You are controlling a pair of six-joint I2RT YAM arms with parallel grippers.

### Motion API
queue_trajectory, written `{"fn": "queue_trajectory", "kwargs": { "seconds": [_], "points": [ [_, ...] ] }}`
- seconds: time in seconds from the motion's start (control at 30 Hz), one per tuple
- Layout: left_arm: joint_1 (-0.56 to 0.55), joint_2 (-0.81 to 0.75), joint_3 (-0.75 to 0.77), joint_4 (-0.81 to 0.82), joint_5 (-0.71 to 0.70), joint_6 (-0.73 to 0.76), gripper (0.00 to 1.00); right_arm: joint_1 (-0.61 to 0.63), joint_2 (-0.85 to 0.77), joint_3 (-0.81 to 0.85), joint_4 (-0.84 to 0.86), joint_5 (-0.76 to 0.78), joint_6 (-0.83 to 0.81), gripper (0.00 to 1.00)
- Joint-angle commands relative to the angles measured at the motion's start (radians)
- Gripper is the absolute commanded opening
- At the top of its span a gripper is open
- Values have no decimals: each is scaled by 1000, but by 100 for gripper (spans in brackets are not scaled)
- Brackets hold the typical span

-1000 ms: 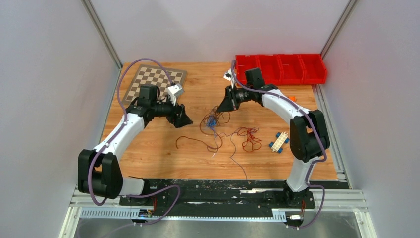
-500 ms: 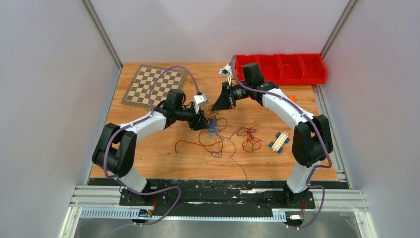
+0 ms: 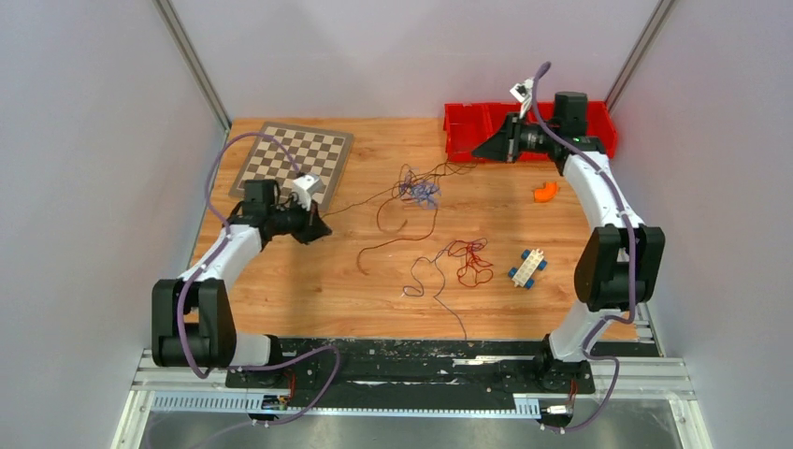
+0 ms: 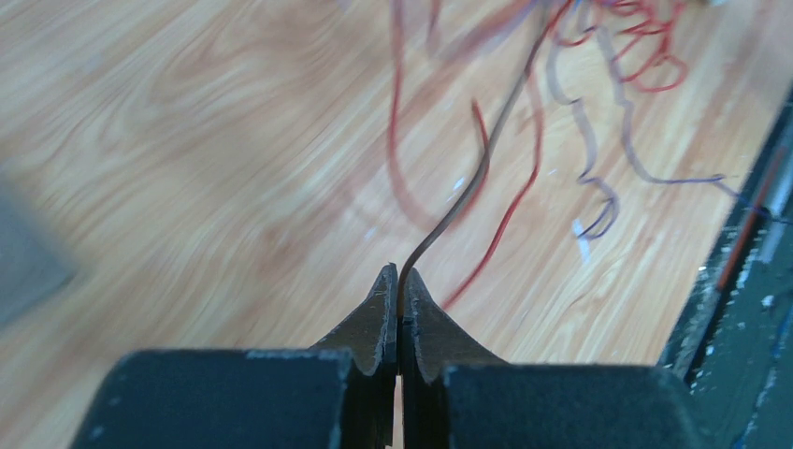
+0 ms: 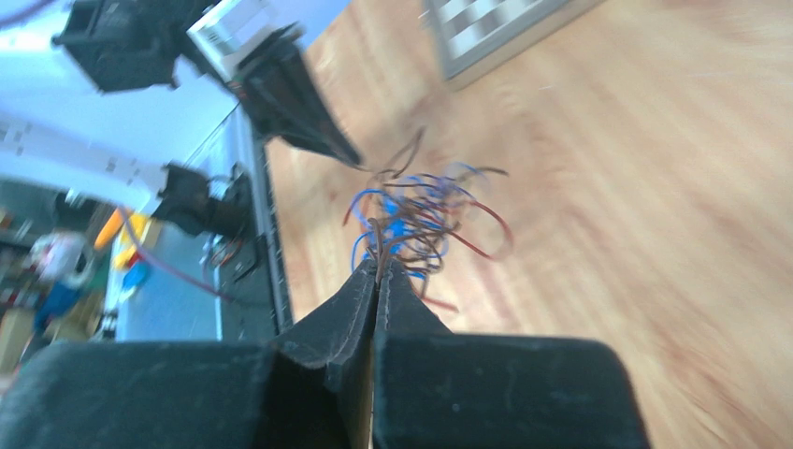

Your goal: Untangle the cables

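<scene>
The cables are thin red, blue-purple and dark brown wires. A blue and brown tangle (image 3: 417, 192) is strung between my two grippers near the table's middle. My left gripper (image 3: 322, 224) is shut on a dark brown cable (image 4: 468, 187) that runs from its tips (image 4: 399, 279) toward the tangle. My right gripper (image 3: 479, 152), by the red bins, is shut on another brown strand (image 5: 379, 245) leading into the knot (image 5: 421, 210). A red bundle (image 3: 472, 263), a long red cable (image 3: 382, 245) and a purple wire (image 3: 439, 290) lie loose on the wood.
A chessboard (image 3: 295, 159) lies at the back left, beside the left arm. Red bins (image 3: 486, 126) stand at the back right under the right wrist. An orange piece (image 3: 544, 192) and a white-and-blue brick block (image 3: 528, 267) lie on the right. The black base rail (image 3: 411, 351) borders the near edge.
The left gripper shut on the brown cable at the tangle and pulled back left. The right arm swung back toward the bins. The tangle stretched between them and shifted farther back.
</scene>
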Motion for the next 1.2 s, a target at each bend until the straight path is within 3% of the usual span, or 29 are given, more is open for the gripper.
{"fn": "queue_trajectory", "kwargs": {
  "seconds": [0.0,0.23,0.4,0.6,0.77,0.87,0.9,0.93,0.97,1.07,1.17],
  "points": [
    [163,-83,-14,-233,-39,162,0,-50,-106,30,-1,6,1,0],
    [412,-173,-10,-493,-73,440,0,-165,-143,-15,-93,73,-108,0],
    [590,-145,-31,-567,-135,614,0,-203,-142,-9,-151,87,-173,0],
    [644,-105,-44,-521,-218,657,0,-200,-143,-24,-165,89,-189,0],
    [634,-78,-39,-473,-236,604,0,-145,-145,-27,-163,66,-171,0],
    [605,-88,12,-534,-146,610,1,-73,-153,-39,-162,29,-147,0],
    [578,-110,23,-549,-76,599,22,-27,-156,-43,-159,19,-136,0],
    [560,-124,47,-563,-44,586,36,14,-157,-46,-154,10,-123,0],
    [507,-150,75,-564,15,539,60,56,-158,-48,-146,1,-109,0],
    [307,-196,119,-459,69,389,91,174,-163,-42,-117,-5,-84,0],
    [126,-217,146,-280,72,178,99,258,-167,-22,-79,4,-60,0]
  ]
}}
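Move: The left hand already pinches one end of the brown cable and the right hand keeps hold of it farther along. The tangle hangs between them, about 19 cm right of the left hand and 8 cm farther out, roughly at its height. From the right hand the tangle is some 10 cm left, 7 cm back and 13 cm lower. The loose red cable lies about 18 cm back from the right hand, straight in line and 25 cm below. Still pinching the brown cable, the two hands draw apart: the left pulls about 20 cm left, also back and down, rolling some 20 degrees, while the right goes nearly 10 cm right. The left then opens wide, free of the cable, heading back right and up; the right, shut on its strand, swings some 15 cm left and back towards the base. ##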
